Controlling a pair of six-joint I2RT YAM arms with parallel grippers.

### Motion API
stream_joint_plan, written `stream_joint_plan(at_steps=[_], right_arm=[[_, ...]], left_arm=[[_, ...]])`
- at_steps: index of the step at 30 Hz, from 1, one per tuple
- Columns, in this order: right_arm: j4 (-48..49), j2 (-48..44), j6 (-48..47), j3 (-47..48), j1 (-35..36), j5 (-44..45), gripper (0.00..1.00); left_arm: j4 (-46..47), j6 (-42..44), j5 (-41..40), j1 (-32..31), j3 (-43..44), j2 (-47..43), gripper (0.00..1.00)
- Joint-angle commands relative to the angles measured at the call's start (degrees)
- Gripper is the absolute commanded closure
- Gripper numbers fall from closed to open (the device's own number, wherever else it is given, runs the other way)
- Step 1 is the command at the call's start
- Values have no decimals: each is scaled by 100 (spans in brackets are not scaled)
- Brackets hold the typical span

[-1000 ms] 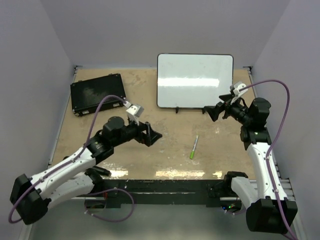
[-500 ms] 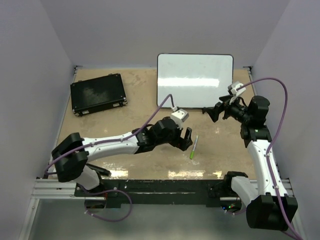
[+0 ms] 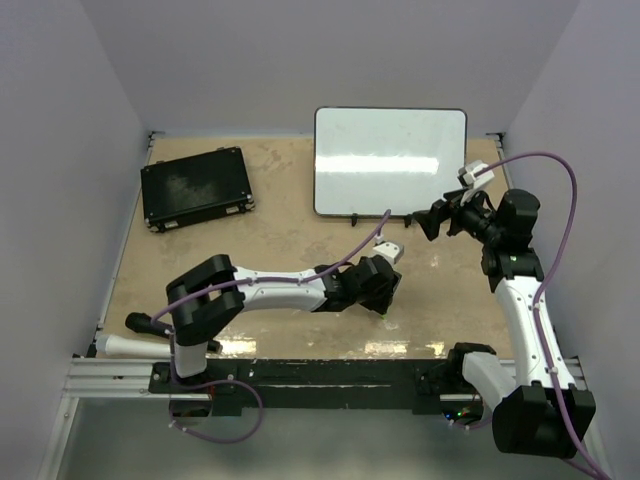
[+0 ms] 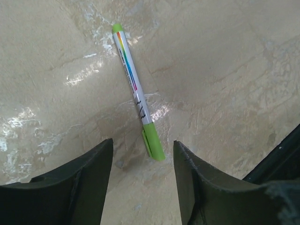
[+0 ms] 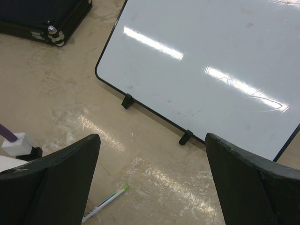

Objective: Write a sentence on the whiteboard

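The whiteboard [image 3: 390,160] lies at the back of the table, glossy white with a thin black rim; no sentence is in view on its face [image 5: 201,61]. A white marker with green ends [image 4: 133,89] lies on the table. My left gripper [image 3: 385,290] hangs low right over it, mostly hiding it from above. In the left wrist view this gripper [image 4: 143,154] is open, the marker's green cap lying just at the fingertips, touching neither. My right gripper [image 3: 425,220] hovers open and empty near the board's front right edge. The right wrist view shows that gripper [image 5: 152,140] above bare table, the marker [image 5: 104,203] below left.
A flat black case [image 3: 195,187] lies at the back left, its corner showing in the right wrist view [image 5: 47,14]. Two small black clips [image 5: 126,100] stick out from the board's near edge. Grey walls close in the table on three sides.
My left arm has swung far to the right, from the table's left middle to over the marker, and its jaws have narrowed. The right arm has barely moved.
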Motion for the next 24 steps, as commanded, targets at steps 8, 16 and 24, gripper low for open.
stream_joint_plan(at_steps=[8, 16, 24], right_arm=[[66, 39, 91, 254, -37, 82, 1], [66, 48, 109, 254, -37, 91, 1], [75, 65, 126, 254, -37, 108, 1]], left_arm=[[-1015, -15, -645, -301, 1074, 736, 67], [-1217, 64, -461, -327, 1347, 1052, 67], [-1252, 81, -284, -371, 1452, 1175, 67]])
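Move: The marker lies on the table under the left gripper, its middle about 5 cm ahead, 3 cm to the right and 6 cm below, with the green cap end nearest the fingers. The whiteboard's middle stands some 37 cm ahead, 3 cm right and about 2 cm higher. The right gripper hangs about 14 cm ahead of the left one, 8 cm to its right and 20 cm above; from the right gripper the marker lies roughly 9 cm back, 5 cm left and 26 cm below. Sink the left gripper about 4.5 cm onto the marker's green cap, easing a centimetre or so right and back early on, and tip the fingers some 10 degrees steeper towards the table. Narrow the fingers in the first part of the descent to roughly half their starting gap, then hold that gap so the tips come down on either side of the cap without shutting on it. ##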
